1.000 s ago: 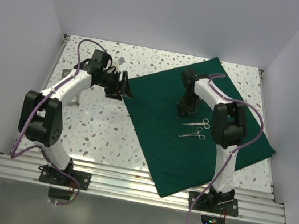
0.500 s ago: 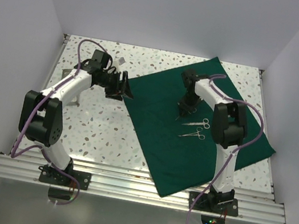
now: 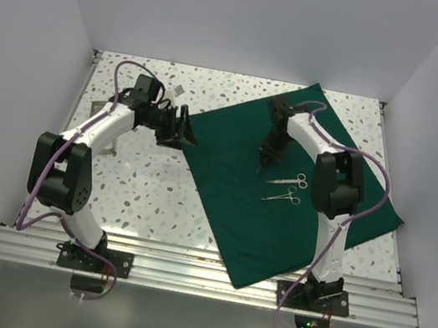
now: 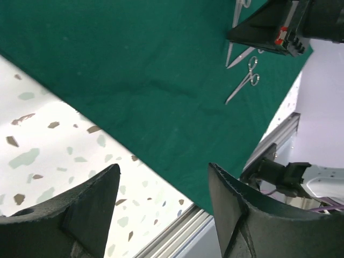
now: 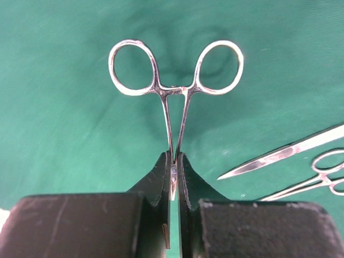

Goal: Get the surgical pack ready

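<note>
The dark green drape (image 3: 277, 217) of the surgical pack lies spread flat on the speckled table. My right gripper (image 5: 174, 161) is shut on the shanks of silver ring-handled forceps (image 5: 174, 91), whose rings point away from me just above the drape (image 5: 64, 80). Two more silver instruments (image 3: 288, 179) (image 3: 283, 196) lie on the cloth beside it. My left gripper (image 4: 164, 177) stands open with nothing between its fingers, hovering over the drape's left edge (image 4: 134, 70). In the top view it (image 3: 181, 128) sits by the cloth's left corner.
A small grey object (image 3: 178, 89) lies on the table behind the left arm. White walls close in the table on three sides. A metal rail (image 3: 201, 267) runs along the near edge, and the drape's near corner overhangs it.
My right gripper has shut on the forceps and shifted slightly toward the back of the drape. The left arm has barely moved.
</note>
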Robot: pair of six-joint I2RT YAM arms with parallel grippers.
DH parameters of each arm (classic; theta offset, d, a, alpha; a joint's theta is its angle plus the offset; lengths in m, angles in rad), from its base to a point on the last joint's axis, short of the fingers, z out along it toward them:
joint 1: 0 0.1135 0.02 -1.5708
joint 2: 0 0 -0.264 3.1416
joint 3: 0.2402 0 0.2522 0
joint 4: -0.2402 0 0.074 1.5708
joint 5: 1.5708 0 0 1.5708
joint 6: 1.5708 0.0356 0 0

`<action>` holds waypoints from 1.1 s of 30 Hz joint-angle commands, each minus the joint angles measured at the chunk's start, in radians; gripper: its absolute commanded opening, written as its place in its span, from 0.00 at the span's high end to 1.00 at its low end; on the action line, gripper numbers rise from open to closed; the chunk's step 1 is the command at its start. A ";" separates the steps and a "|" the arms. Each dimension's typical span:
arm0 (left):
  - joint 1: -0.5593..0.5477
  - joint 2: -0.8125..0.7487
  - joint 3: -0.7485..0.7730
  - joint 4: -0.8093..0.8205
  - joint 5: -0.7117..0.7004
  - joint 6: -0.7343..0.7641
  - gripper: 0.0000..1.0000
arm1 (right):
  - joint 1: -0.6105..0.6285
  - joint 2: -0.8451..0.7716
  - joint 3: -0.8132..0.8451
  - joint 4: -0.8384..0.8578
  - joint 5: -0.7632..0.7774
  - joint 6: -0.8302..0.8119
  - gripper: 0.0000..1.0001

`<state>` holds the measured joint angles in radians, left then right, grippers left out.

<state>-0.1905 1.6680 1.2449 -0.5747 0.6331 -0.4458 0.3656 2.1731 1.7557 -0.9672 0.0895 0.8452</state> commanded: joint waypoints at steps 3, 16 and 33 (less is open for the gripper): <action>0.000 -0.001 -0.007 0.140 0.131 -0.121 0.28 | 0.002 -0.156 -0.064 0.169 -0.247 -0.159 1.00; -0.046 0.019 -0.062 0.381 0.197 -0.418 0.26 | 0.179 -0.292 -0.110 0.314 -0.497 -0.276 1.00; -0.086 0.044 -0.065 0.266 0.088 -0.445 0.65 | 0.302 -0.335 -0.073 0.306 -0.511 -0.325 1.00</action>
<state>-0.2771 1.6943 1.1683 -0.2756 0.7448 -0.9001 0.6476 1.8996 1.6360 -0.6857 -0.3870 0.5545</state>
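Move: The right hand already grips the ringed clamp by its jaw end, close over the cloth. The left gripper, which is to take it, is about 27 cm to the left, 5 cm back and 10 cm above. Of the tools left on the cloth, the scissors lie some 9 cm right and 3 cm back of the right hand, the second clamp about 8 cm right and 9 cm back. From the left hand, the held clamp is roughly 28 cm right, 6 cm ahead and 9 cm below. Swing the right hand left about 18 cm while lifting it and drawing it back, keeping the clamp pinched and turning the wrist counter-clockwise with its left side rising, to present the ring end to the left gripper. Bring the left gripper about 6 cm right to meet the clamp, rising first with its left side tipping down, then sinking slightly as its fingers begin to close around the clamp's shanks. ##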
